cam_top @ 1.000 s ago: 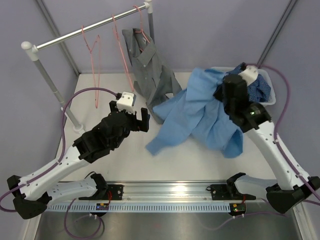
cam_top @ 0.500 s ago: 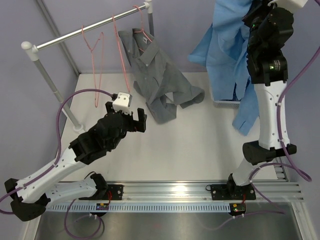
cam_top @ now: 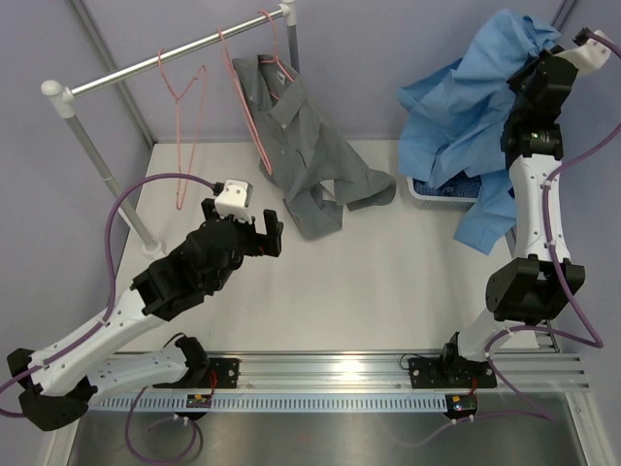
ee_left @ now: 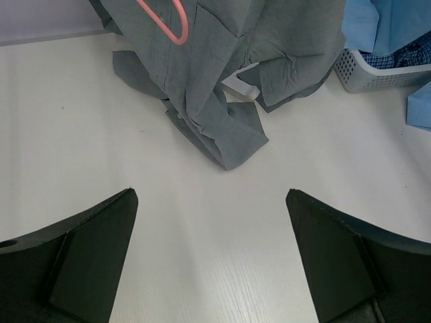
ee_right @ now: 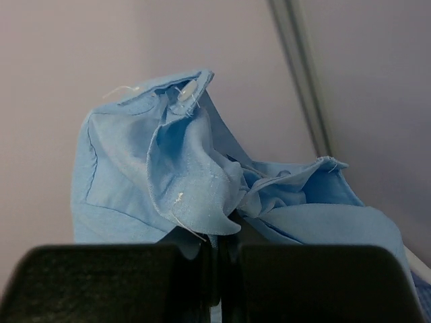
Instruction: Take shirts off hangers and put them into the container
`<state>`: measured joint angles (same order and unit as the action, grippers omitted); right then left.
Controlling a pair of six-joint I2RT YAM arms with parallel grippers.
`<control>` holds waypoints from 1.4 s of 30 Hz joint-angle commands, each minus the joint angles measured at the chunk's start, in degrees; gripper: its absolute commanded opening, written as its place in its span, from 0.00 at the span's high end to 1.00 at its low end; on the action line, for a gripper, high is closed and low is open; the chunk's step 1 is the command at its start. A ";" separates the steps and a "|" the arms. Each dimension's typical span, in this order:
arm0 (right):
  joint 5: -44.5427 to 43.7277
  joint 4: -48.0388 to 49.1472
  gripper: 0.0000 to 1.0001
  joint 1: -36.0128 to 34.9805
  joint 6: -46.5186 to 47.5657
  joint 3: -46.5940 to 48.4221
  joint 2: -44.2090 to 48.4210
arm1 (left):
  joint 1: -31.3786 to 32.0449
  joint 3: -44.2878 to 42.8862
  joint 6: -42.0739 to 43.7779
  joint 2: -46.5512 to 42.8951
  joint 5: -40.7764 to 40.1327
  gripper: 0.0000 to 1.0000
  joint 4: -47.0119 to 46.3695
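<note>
My right gripper (cam_top: 529,76) is raised high at the back right, shut on a fold of the light blue shirt (cam_top: 466,107). That shirt hangs bunched over the white container (cam_top: 425,192), one tail trailing down past its right side. In the right wrist view the cloth (ee_right: 168,168) is pinched between the shut fingers (ee_right: 219,249). A dark blue checked shirt (cam_top: 458,183) lies in the container. The grey shirt (cam_top: 306,146) hangs on a pink hanger (cam_top: 277,58), its hem pooled on the table. My left gripper (cam_top: 243,225) hovers open just left of it, holding nothing (ee_left: 210,195).
Two bare pink hangers (cam_top: 184,116) (cam_top: 243,107) hang on the metal rail (cam_top: 175,60), which rests on white posts (cam_top: 107,165) at the back left. Purple cables loop from both wrists. The left wrist view shows the container's corner (ee_left: 377,70) at the right.
My right arm has swung higher and toward the back right, lifting the light blue shirt off the tabletop to above the container. The grey shirt's hem has shifted. My left arm has barely moved.
</note>
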<state>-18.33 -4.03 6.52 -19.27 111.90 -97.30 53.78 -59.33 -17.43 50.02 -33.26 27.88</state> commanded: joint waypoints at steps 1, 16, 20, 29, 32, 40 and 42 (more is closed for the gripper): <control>0.13 9.21 1.00 4.71 -4.64 -9.37 6.15 | -0.25 -0.87 -1.03 0.16 -1.29 0.01 -0.81; 5.66 14.92 1.00 11.84 -0.43 -21.80 12.74 | -0.34 -2.11 -2.34 2.36 0.21 0.01 -0.81; 11.29 18.44 1.00 11.76 0.11 -23.91 16.34 | -0.34 -1.75 -2.52 1.84 -0.67 0.01 -0.81; 11.83 25.21 1.00 11.76 -1.39 -29.80 23.55 | -0.34 -1.58 -2.70 1.57 -1.64 0.01 -0.81; 11.56 24.78 1.00 11.76 -1.12 -30.86 23.82 | -0.34 -1.58 -2.78 1.75 -1.55 0.01 -0.72; 13.22 23.81 1.00 11.76 -1.39 -33.59 22.87 | -0.34 -0.79 -2.96 2.01 -1.55 0.01 -0.81; 14.72 23.63 1.00 11.76 -1.56 -33.06 21.28 | -0.34 -0.79 -2.96 2.36 -1.37 0.01 -0.81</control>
<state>-5.93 16.03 18.44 -20.75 77.49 -75.00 53.69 -59.53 -19.44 52.51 -33.06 28.86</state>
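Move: The right hand, shut on the blue shirt, is high over the container: the container's middle lies about 3 cm ahead, 3 cm to the left and some 45 cm below. The plaid shirt lies inside, at that same spot and about 42 cm down. The grey shirt hangs about 45 cm to the left, 2 cm farther out and 35 cm lower. From the left hand the container is roughly 30 cm ahead, 51 cm right and 25 cm below. Swiftly down and to the right the right hand finishes its fling, some 10 cm each way, keeping its pinch on the blue shirt as the fingertips dip. It then draws back towards the container's near right side while rising about 12 cm and easing left, fingers tilting up some 20 degrees, before sinking a few centimetres. ##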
